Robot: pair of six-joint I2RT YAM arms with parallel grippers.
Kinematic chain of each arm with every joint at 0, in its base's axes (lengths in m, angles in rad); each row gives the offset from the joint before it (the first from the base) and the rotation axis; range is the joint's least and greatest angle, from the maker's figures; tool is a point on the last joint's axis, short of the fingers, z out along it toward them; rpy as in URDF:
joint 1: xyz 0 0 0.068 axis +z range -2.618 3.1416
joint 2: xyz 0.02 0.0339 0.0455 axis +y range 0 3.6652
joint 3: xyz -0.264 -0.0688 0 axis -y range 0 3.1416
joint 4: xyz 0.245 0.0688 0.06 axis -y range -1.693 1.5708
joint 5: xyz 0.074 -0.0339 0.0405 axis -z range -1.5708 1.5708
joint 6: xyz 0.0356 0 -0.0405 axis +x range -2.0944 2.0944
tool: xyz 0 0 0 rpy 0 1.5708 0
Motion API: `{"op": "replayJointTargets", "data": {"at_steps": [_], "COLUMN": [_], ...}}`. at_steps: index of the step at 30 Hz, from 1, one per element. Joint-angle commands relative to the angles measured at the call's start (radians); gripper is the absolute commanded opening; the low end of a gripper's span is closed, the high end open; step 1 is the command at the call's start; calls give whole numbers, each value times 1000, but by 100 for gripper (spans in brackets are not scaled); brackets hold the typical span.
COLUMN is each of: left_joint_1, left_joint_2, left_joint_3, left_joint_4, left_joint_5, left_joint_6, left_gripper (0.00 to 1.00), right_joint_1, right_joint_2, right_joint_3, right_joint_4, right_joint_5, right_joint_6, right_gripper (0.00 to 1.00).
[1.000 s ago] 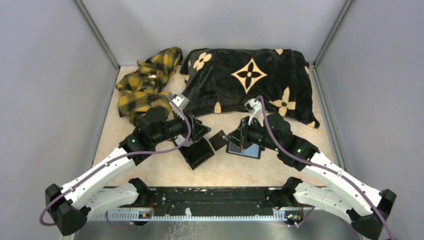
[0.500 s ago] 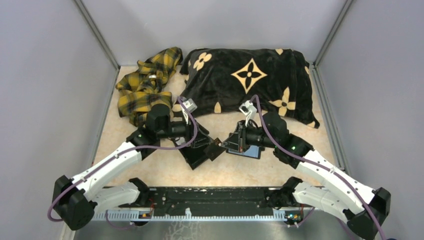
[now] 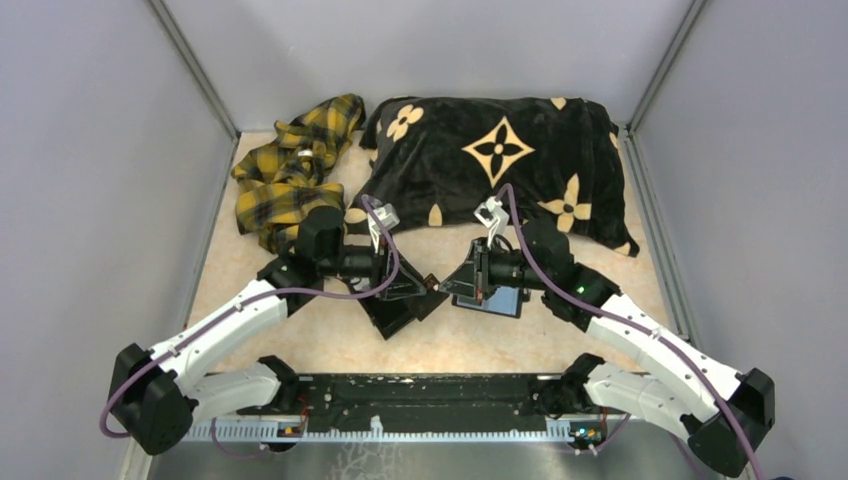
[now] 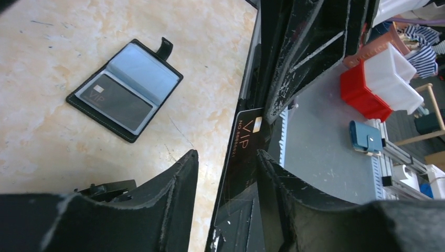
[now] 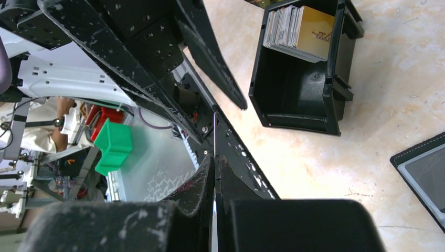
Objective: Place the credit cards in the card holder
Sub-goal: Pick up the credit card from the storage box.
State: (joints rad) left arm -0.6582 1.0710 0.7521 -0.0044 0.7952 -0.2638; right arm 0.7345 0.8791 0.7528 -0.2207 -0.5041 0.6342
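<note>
My right gripper (image 5: 215,160) is shut on a black credit card (image 5: 215,131) marked VIP, which shows edge-on in the right wrist view. In the left wrist view that card (image 4: 246,131) stands between the fingers of my left gripper (image 4: 226,153). It lies against the right finger, with a gap to the left one, so the jaws are open. From above, both grippers (image 3: 418,285) (image 3: 452,287) meet over the table's middle. The card holder (image 4: 126,92) lies open on the table with another dark card in its sleeve; it is below the right gripper (image 3: 497,301).
A black tray (image 5: 262,79) (image 3: 385,312) with a stack of several cards (image 5: 299,29) stands under the left gripper. A yellow plaid cloth (image 3: 290,170) and a black patterned cushion (image 3: 500,160) lie at the back. Grey walls close both sides.
My left gripper has moved right to the card held by the right gripper, and its jaws have narrowed around it. The right gripper has shifted slightly left, still shut on the card.
</note>
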Motion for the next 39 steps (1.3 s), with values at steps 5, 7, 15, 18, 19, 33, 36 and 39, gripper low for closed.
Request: {"op": "replayJointTargets", "data": {"at_steps": [5,7,15,18,19,33,36,39], "left_joint_1": [9,10,25,28,29,0,-44,-101], "left_joint_2": [44,56,74,87,92,232,269,329], "left_joint_3": [14,14,9,7,4,-49,-50,-40], "left_joint_4": [-30,-38,-29,-19,-13,249,294,336], "left_joint_5": [119,133,160,166,167,-153,-266,-350], "left_joint_6": [35,43,50,46,43,-275,-346,-392], "left_gripper": [41,39,6,0,0,0,0,0], "right_joint_1": [-44,-51,-75,-85,-89,-108,-107,-109], "right_joint_2": [23,29,51,56,57,-95,-118,-131], "right_joint_3": [17,17,-1,-5,-6,-32,-66,-112], "right_joint_4": [98,102,114,119,118,-126,-171,-199], "right_joint_5": [-74,-80,-99,-107,-108,362,460,529], "right_joint_6": [20,20,19,21,20,-35,-1,41], "right_gripper": [0,0,0,0,0,54,54,47]}}
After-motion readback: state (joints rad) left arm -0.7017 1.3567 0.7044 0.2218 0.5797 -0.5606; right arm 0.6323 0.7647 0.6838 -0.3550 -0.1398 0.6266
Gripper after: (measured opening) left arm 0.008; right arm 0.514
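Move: The credit card, still pinched in the right hand, already reaches in between the left hand's open fingers, its middle about 2 cm to the right, 1 cm back and 1 cm below. From the left hand, the open card holder lies roughly 14 cm right, 4 cm ahead and 14 cm down; the storage box is some 6 cm left, 4 cm ahead and 11 cm down. From the right hand, the card's middle is about 4 cm left, 2 cm back and 1 cm below. The left fingers pinch the near part of the card after easing about 2 cm down and slightly back; only then does the right hand open, letting go and drawing off some 7 cm right and 4 cm forward, sinking late and turning clockwise. Holding its grip, the left hand carries the card about 6 cm forward and as far down, slightly right, towards the card holder, turning counter-clockwise and tilting. ##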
